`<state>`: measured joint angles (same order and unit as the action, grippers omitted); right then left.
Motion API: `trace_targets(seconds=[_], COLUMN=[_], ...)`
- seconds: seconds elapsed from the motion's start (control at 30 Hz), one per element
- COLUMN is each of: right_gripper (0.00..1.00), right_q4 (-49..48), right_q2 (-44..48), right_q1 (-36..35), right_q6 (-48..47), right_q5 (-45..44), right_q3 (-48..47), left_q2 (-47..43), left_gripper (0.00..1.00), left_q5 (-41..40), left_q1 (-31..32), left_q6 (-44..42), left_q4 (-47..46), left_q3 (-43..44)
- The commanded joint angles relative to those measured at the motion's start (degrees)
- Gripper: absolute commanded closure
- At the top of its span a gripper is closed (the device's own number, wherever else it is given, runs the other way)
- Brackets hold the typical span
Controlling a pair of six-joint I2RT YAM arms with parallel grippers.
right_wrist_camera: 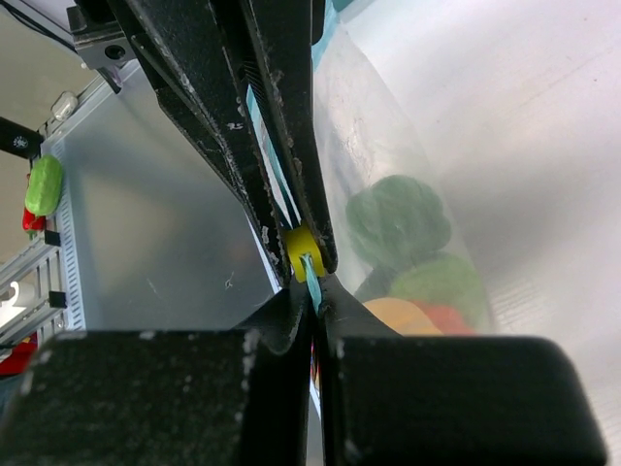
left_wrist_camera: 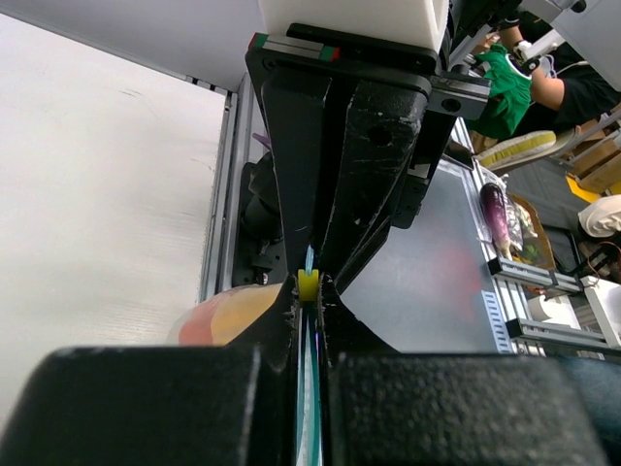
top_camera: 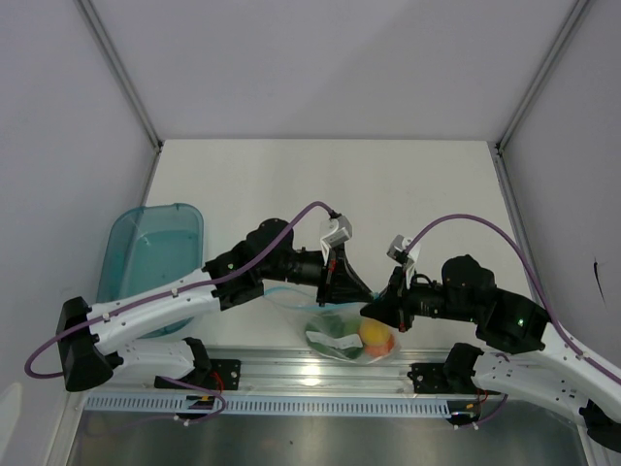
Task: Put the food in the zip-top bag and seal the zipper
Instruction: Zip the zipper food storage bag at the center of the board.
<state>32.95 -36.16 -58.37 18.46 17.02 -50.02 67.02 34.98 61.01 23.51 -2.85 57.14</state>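
The clear zip-top bag (top_camera: 335, 320) hangs between both grippers just over the table's near edge. Inside it lies the food: an orange round fruit (top_camera: 376, 337) (right_wrist_camera: 408, 316) and green pieces (top_camera: 335, 330) (right_wrist_camera: 398, 218). My left gripper (top_camera: 357, 288) (left_wrist_camera: 309, 296) is shut on the zipper (left_wrist_camera: 308, 283), its tips pinching the small yellow slider on the light blue strip. Tip to tip with it, my right gripper (top_camera: 374, 311) (right_wrist_camera: 315, 296) is shut on the end of the blue strip (right_wrist_camera: 311, 275). The orange fruit (left_wrist_camera: 228, 316) shows below my left fingers.
A teal translucent tray (top_camera: 155, 252) stands at the left of the table. The aluminium rail (top_camera: 320, 374) carrying both arm bases runs along the near edge, right below the bag. White walls enclose the table on three sides.
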Motion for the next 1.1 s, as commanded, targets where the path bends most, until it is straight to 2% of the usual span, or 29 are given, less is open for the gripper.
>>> trace_targets(seconds=[0.0,0.17,0.23,0.4,0.7,0.8,0.87,0.9,0.93,1.0,1.07], right_gripper=[1.0,1.0,1.0,1.0,1.0,1.0,1.0,0.94,0.79,0.64,0.6], right_q4=[-2.9,-4.4,-5.2,-5.1,-4.1,-3.5,-1.9,-1.0,0.9,3.8,5.7], right_q2=[1.2,6.0,7.4,10.4,11.6,11.8,10.7,9.7,7.6,5.2,1.7], right_q1=[-0.1,-0.1,-0.1,-0.1,-0.1,0.0,-0.1,-0.1,-0.1,-0.1,-0.1], right_q6=[1.0,3.5,4.7,6.9,6.8,4.8,1.2,0.4,-1.4,-2.6,-4.6], right_q5=[-1.1,-9.4,-11.2,-15.8,-15.8,-12.9,-6.6,-4.4,-2.4,1.6,4.7], right_q3=[-0.9,-0.1,0.3,1.6,-0.4,-1.1,-2.2,-3.0,-4.9,-6.9,-10.1], left_q2=[-0.3,-1.4,-1.2,-2.8,-5.1,-4.8,-4.6,-4.4,-4.1,-3.7,-2.8], left_gripper=[0.99,0.99,0.99,0.99,0.99,0.99,0.99,0.99,0.99,1.0,0.99], left_q5=[-0.8,-0.7,0.3,1.4,1.3,1.4,1.8,1.8,1.8,1.9,2.2], left_q1=[0.4,0.4,0.3,0.4,0.3,0.3,0.3,0.3,0.3,0.3,0.3], left_q6=[-0.4,-1.7,-2.3,-2.4,-2.7,-3.0,-3.4,-3.9,-4.3,-5.5,-6.2], left_q4=[1.1,2.4,5.7,7.0,8.7,9.7,10.0,11.0,11.8,13.4,15.7], left_q3=[2.2,0.7,0.6,-1.2,-3.1,-2.4,-1.2,0.8,1.5,4.4,5.7])
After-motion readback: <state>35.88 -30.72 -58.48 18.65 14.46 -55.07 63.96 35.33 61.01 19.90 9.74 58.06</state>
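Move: At the left fingertips, about 1 cm to the right of the hand point, sits the yellow slider they already pinch on the bag's blue zipper; it lies some 2 cm left of the right hand, which grips the zipper's end. Inside the bag, the yellow fruit is roughly 7 cm back, 1 cm right and 11 cm below the left hand, with the green vegetable about 8 cm left of that fruit. Drawing the gripped zipper end away from the left fingers, the right hand goes about 3 cm right, rising and edging forward, pauses, then opens to roughly a third and lifts off, backing up another 2 cm. The left fingers keep their pinch on the slider while that hand eases a couple of centimetres left and down, tips dipping slightly. ##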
